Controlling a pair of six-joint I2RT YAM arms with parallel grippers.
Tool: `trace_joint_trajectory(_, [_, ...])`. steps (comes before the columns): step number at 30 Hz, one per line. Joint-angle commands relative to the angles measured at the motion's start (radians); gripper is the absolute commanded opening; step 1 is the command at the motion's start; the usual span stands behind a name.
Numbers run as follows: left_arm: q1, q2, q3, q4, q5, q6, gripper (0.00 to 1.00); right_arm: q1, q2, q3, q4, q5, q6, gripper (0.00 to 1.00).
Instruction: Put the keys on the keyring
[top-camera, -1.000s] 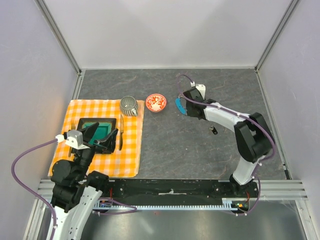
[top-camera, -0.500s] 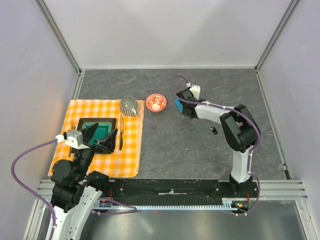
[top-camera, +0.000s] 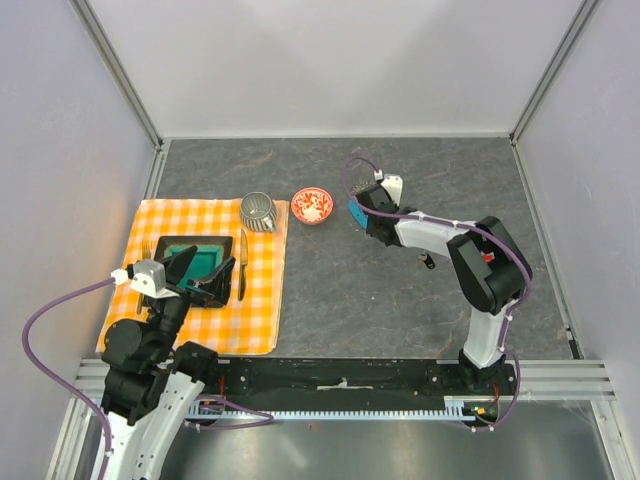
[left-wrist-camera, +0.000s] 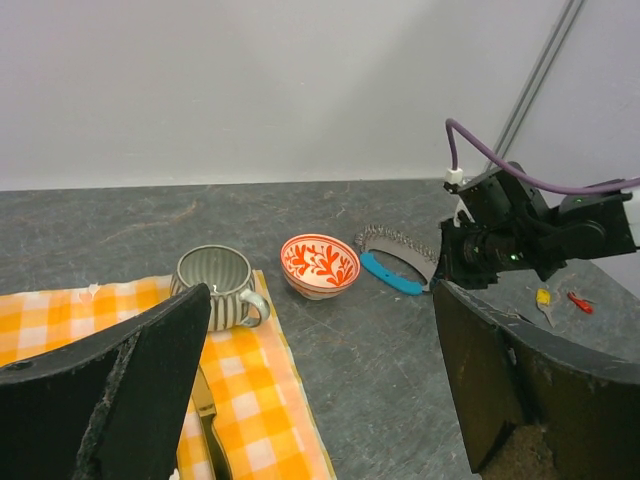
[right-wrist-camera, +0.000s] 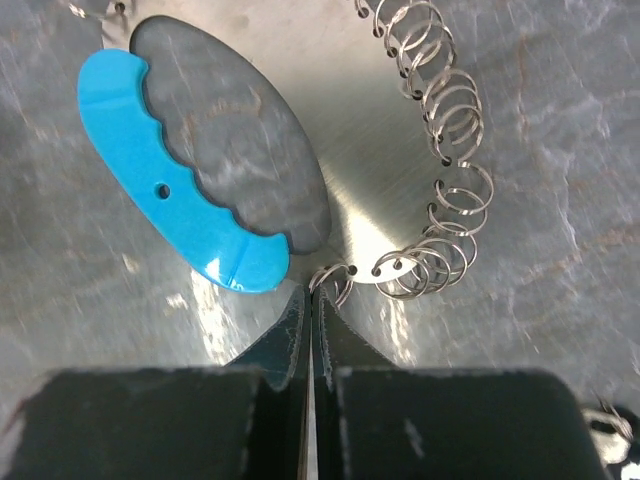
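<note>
The keyring (right-wrist-camera: 375, 190) is a shiny metal plate fringed with wire rings, with a blue crescent tag (right-wrist-camera: 170, 195); it lies on the grey table right of the red bowl. My right gripper (right-wrist-camera: 318, 292) is shut, its tips pinched at a small ring on the plate's near edge. From above, that gripper (top-camera: 366, 215) covers most of the keyring beside the blue tag (top-camera: 354, 211). A black key (top-camera: 427, 262) lies under the right forearm. A yellow key (left-wrist-camera: 543, 297) and a red key (left-wrist-camera: 578, 300) lie further right. My left gripper (left-wrist-camera: 322, 300) hovers wide open over the checked cloth, holding nothing.
An orange checked cloth (top-camera: 255, 310) at the left carries a green tray (top-camera: 205, 258), a knife (top-camera: 242, 265), a fork (top-camera: 147, 248) and a ribbed cup (top-camera: 258, 211). A red patterned bowl (top-camera: 311, 205) stands just left of the keyring. Walls enclose the table.
My right gripper has closed from part-open to shut at the keyring's edge and shifted slightly left, its elbow swinging left. The left arm has not moved.
</note>
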Motion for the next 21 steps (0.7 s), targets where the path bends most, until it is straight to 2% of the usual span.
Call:
trace_joint_trajectory(1, [-0.002, 0.011, 0.013, 0.005, -0.015, 0.018, 0.99, 0.033, -0.106, -0.094, -0.026, -0.046, -0.038, 0.00])
trace_joint_trajectory(9, [0.004, 0.048, 0.016, -0.008, -0.015, 0.018, 0.98, 0.157, -0.354, -0.307, -0.054, -0.092, -0.035, 0.00])
trace_joint_trajectory(15, [0.014, 0.067, 0.016, -0.005, -0.001, 0.017, 0.98, 0.356, -0.485, -0.417, -0.044, -0.143, -0.053, 0.00])
trace_joint_trajectory(21, [0.015, 0.085, 0.014, -0.002, 0.007, 0.017, 0.98, 0.632, -0.467, -0.433, -0.001, -0.197, -0.148, 0.00])
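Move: My closed right fingers already hold a small ring at the keyring's near end, the keyring's middle lying about 8 cm ahead and 1 cm below. The bare front of the table I am taking it to is some 25 cm back and 10 cm left of that hand. The black key sits about 7 cm back, 11 cm right; the bowl 9 cm ahead, 15 cm left. From my left hand, the keyring is roughly 33 cm ahead, 32 cm right and 30 cm below. Keeping my right fingers shut on the end ring, I pull the keyring back towards the near edge, staying low over the table, some 22 cm in all. The pull starts nearly straight back, then bends left by about 8 cm, away from the keys, while my wrist swings nearly 40 degrees counter-clockwise. ##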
